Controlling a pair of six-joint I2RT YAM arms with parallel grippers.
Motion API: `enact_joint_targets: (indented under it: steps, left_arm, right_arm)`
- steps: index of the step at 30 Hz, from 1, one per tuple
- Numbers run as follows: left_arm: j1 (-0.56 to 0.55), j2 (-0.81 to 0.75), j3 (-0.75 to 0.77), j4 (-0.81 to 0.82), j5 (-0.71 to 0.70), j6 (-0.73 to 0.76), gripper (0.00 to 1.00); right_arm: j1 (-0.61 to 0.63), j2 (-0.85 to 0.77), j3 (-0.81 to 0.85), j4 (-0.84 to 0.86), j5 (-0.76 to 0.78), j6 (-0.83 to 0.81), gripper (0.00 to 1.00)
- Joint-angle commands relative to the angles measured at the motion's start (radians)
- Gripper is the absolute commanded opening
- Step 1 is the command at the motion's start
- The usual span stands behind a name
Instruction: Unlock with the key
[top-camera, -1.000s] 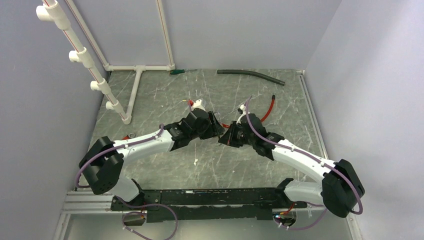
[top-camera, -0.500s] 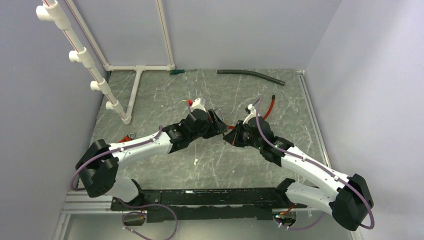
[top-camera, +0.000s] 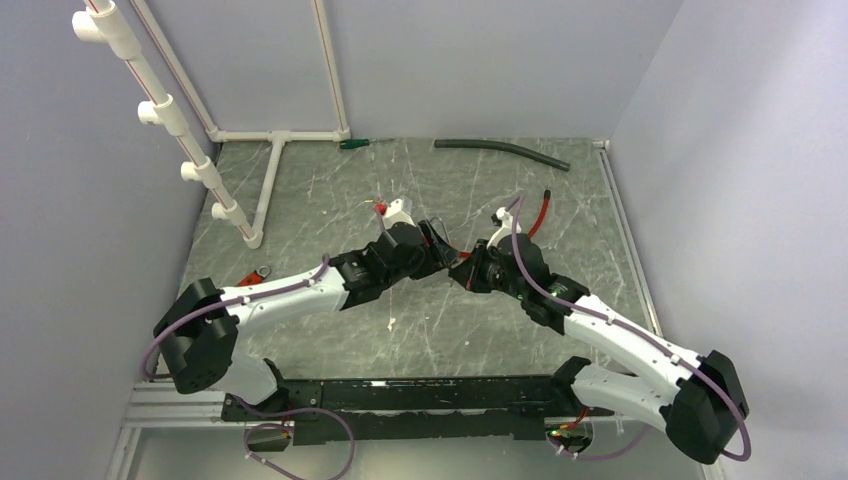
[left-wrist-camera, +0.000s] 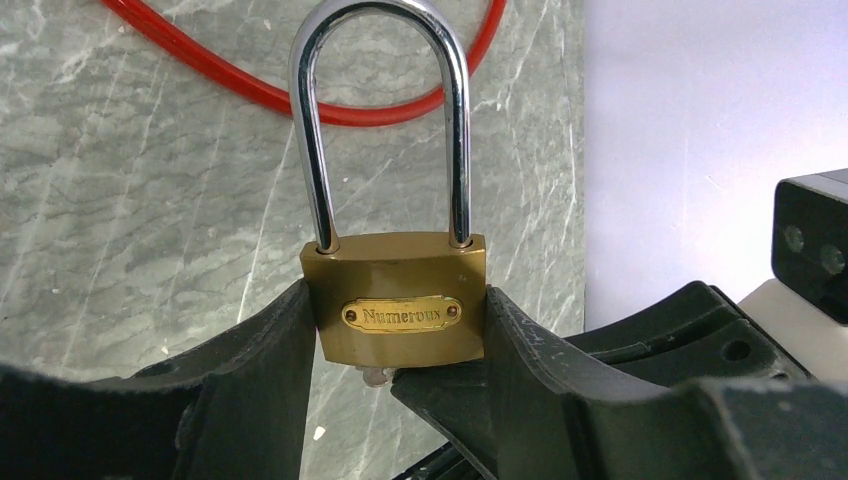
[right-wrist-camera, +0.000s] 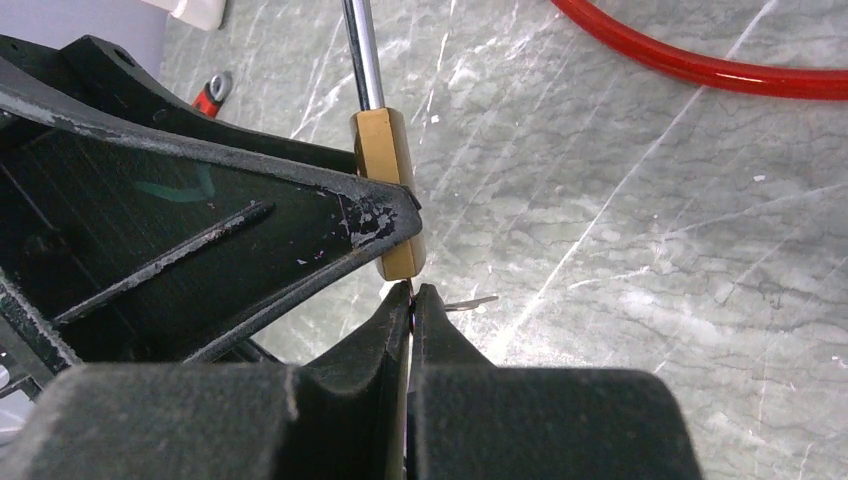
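Note:
A brass padlock (left-wrist-camera: 398, 308) with a steel shackle (left-wrist-camera: 315, 130) is upright in the left wrist view. My left gripper (left-wrist-camera: 398, 302) is shut on its body, one finger on each side. In the right wrist view the padlock (right-wrist-camera: 390, 170) shows edge-on. My right gripper (right-wrist-camera: 412, 290) is shut just under it, and only a thin sliver of the key shows between the fingers. A silvery bit of the key (left-wrist-camera: 377, 376) pokes out under the lock's base, beside a right fingertip (left-wrist-camera: 450, 392). From above, both grippers (top-camera: 440, 250) (top-camera: 466, 268) meet at mid-table.
A red cable (top-camera: 535, 215) loops on the marble-patterned table behind the grippers. A grey hose (top-camera: 500, 150) and a green-handled tool (top-camera: 352, 143) lie at the back edge. A white pipe frame (top-camera: 270, 180) stands at the left. A small red item (top-camera: 255, 273) lies near the left arm.
The right arm has moved a little and its gripper is still shut, under the padlock. The left gripper, still holding the lock, has shifted slightly right.

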Motion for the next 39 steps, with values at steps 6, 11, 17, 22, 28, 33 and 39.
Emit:
enact_joint_targets:
  steps: [6, 11, 17, 22, 28, 33, 39]
  left_arm:
    - [-0.077, -0.031, -0.033, 0.140, 0.166, 0.038, 0.00]
    - [-0.082, -0.079, -0.133, 0.268, 0.166, 0.091, 0.00]
    - [-0.082, -0.123, -0.250, 0.473, 0.205, 0.139, 0.00]
    - [-0.082, -0.147, -0.288, 0.559, 0.234, 0.169, 0.00]
    - [-0.082, -0.183, -0.312, 0.597, 0.249, 0.206, 0.00]
    - [-0.082, -0.208, -0.323, 0.581, 0.237, 0.215, 0.00]
    - [-0.082, -0.203, -0.334, 0.645, 0.280, 0.238, 0.00]
  right_arm:
    - [-0.046, -0.124, -0.085, 0.373, 0.026, 0.021, 0.00]
    - [-0.150, -0.155, -0.170, 0.544, -0.182, 0.140, 0.00]
    - [-0.237, -0.136, -0.234, 0.769, -0.372, 0.293, 0.00]
    - [-0.242, -0.136, -0.251, 0.885, -0.439, 0.336, 0.00]
    - [-0.243, -0.165, -0.222, 0.832, -0.448, 0.298, 0.00]
    - [-0.243, -0.171, -0.209, 0.801, -0.450, 0.279, 0.00]
    - [-0.243, -0.156, -0.220, 0.865, -0.479, 0.295, 0.00]
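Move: The padlock, already clamped in the left fingers with its shackle up, has the key in its underside, about 3 cm below and 2 cm back and 1 cm right of the left hand. From the right hand, shut on that key, the padlock lies some 3 cm ahead, 1 cm left and 2 cm above. The red cable's near bend lies on the table 8 cm ahead of the left hand, 3 cm to its right and 16 cm below; the cable's lock barrel is about 19 cm ahead of that hand, 13 cm left, equally low. The padlock and its inserted key are twisted against each other: the right hand, keeping its pinch on the key, rolls some 30 degrees with its left side rising, while the left hand keeps its grip, rolls the opposite way and tips its fingers up by about 20 degrees. Both first edge right, then climb together about 6 cm and draw back 3 cm. ##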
